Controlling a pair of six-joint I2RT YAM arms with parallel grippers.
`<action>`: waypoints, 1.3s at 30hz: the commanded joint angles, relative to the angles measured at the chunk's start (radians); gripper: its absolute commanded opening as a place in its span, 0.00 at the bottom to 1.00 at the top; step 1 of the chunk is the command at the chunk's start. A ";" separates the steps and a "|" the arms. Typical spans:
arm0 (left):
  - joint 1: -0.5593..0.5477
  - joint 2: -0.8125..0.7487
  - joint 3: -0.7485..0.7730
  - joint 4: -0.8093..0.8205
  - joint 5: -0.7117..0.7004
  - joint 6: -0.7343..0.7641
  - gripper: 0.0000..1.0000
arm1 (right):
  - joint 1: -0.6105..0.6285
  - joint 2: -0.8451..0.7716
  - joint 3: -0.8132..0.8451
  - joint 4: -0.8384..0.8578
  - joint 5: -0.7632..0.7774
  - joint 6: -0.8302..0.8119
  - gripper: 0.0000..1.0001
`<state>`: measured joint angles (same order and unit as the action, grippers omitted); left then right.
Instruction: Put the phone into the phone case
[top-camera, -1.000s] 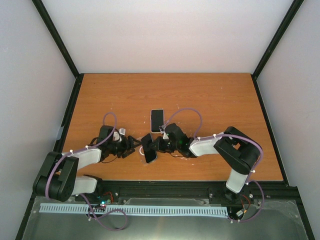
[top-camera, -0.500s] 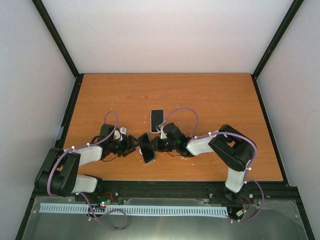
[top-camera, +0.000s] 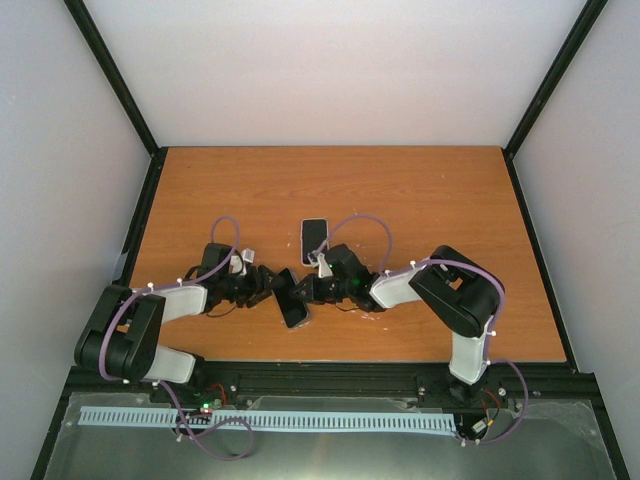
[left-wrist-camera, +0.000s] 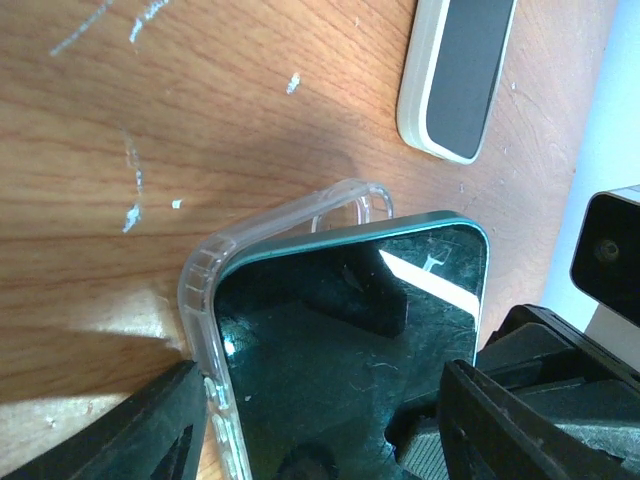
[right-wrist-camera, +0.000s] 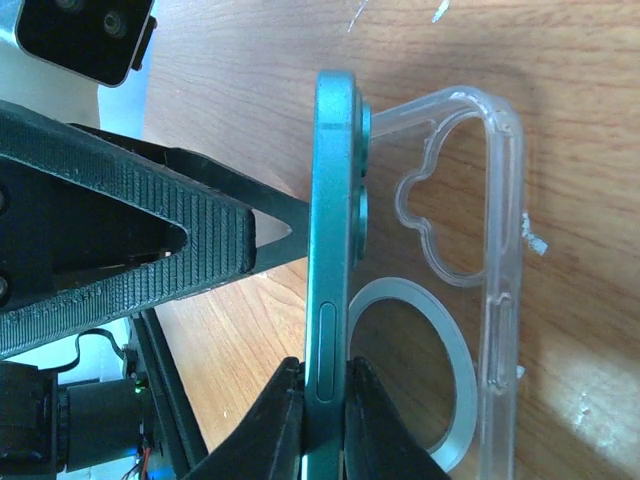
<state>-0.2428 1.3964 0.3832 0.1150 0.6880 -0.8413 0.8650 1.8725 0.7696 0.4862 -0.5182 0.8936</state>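
A teal-edged phone with a dark screen stands tilted on edge, its camera side facing the clear phone case. My right gripper is shut on the phone's side edge, pinching front and back. The case wall wraps the phone's far edge. My left gripper has its jaws wide apart around the phone and case. One finger rests by the case wall and the other finger reaches the screen side. From above, the left gripper and right gripper meet at the phone.
A second phone in a pale case lies flat just beyond the grippers, also seen as a pale-rimmed slab. The wooden table ends at a black rail near the arm bases.
My left gripper has moved right up to the phone and case. The right arm has shifted the phone slightly left.
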 joint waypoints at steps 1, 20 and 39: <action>-0.019 0.011 0.005 0.070 0.036 0.004 0.63 | 0.009 0.018 -0.021 0.000 0.002 0.037 0.10; -0.020 -0.037 -0.043 0.034 0.046 -0.006 0.55 | 0.009 -0.210 -0.024 -0.352 0.208 -0.037 0.56; -0.046 0.024 -0.135 0.189 0.120 -0.100 0.37 | 0.033 -0.073 -0.105 0.105 0.025 0.176 0.67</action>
<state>-0.2684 1.3991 0.2783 0.2394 0.7574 -0.9012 0.8898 1.7721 0.6998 0.3985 -0.4240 0.9714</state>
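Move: The right hand still pinches the phone by its raised right edge, and the clear phone case under it has its middle some 2 cm left, 2 cm back and 4 cm below. From the left hand, which straddles the left rim, that case's middle is roughly 4 cm right, 3 cm back and 2 cm below, with the phone's middle about 1 cm above it. The white-rimmed phone lies around 14 cm ahead and 4 cm right of the right hand, 3 cm lower. The right hand dips about 1 cm as its fingers open and let go of the phone's raised edge, draws off some 4 cm to the right in a low arc, then comes down and back left about 2 cm, wide open, to straddle the right long edges of phone and case. Meanwhile the left hand slides about 3 cm back along the left edge and sinks 1 cm, its fingers closing partway, one outside the case rim and the other over the phone's screen. ##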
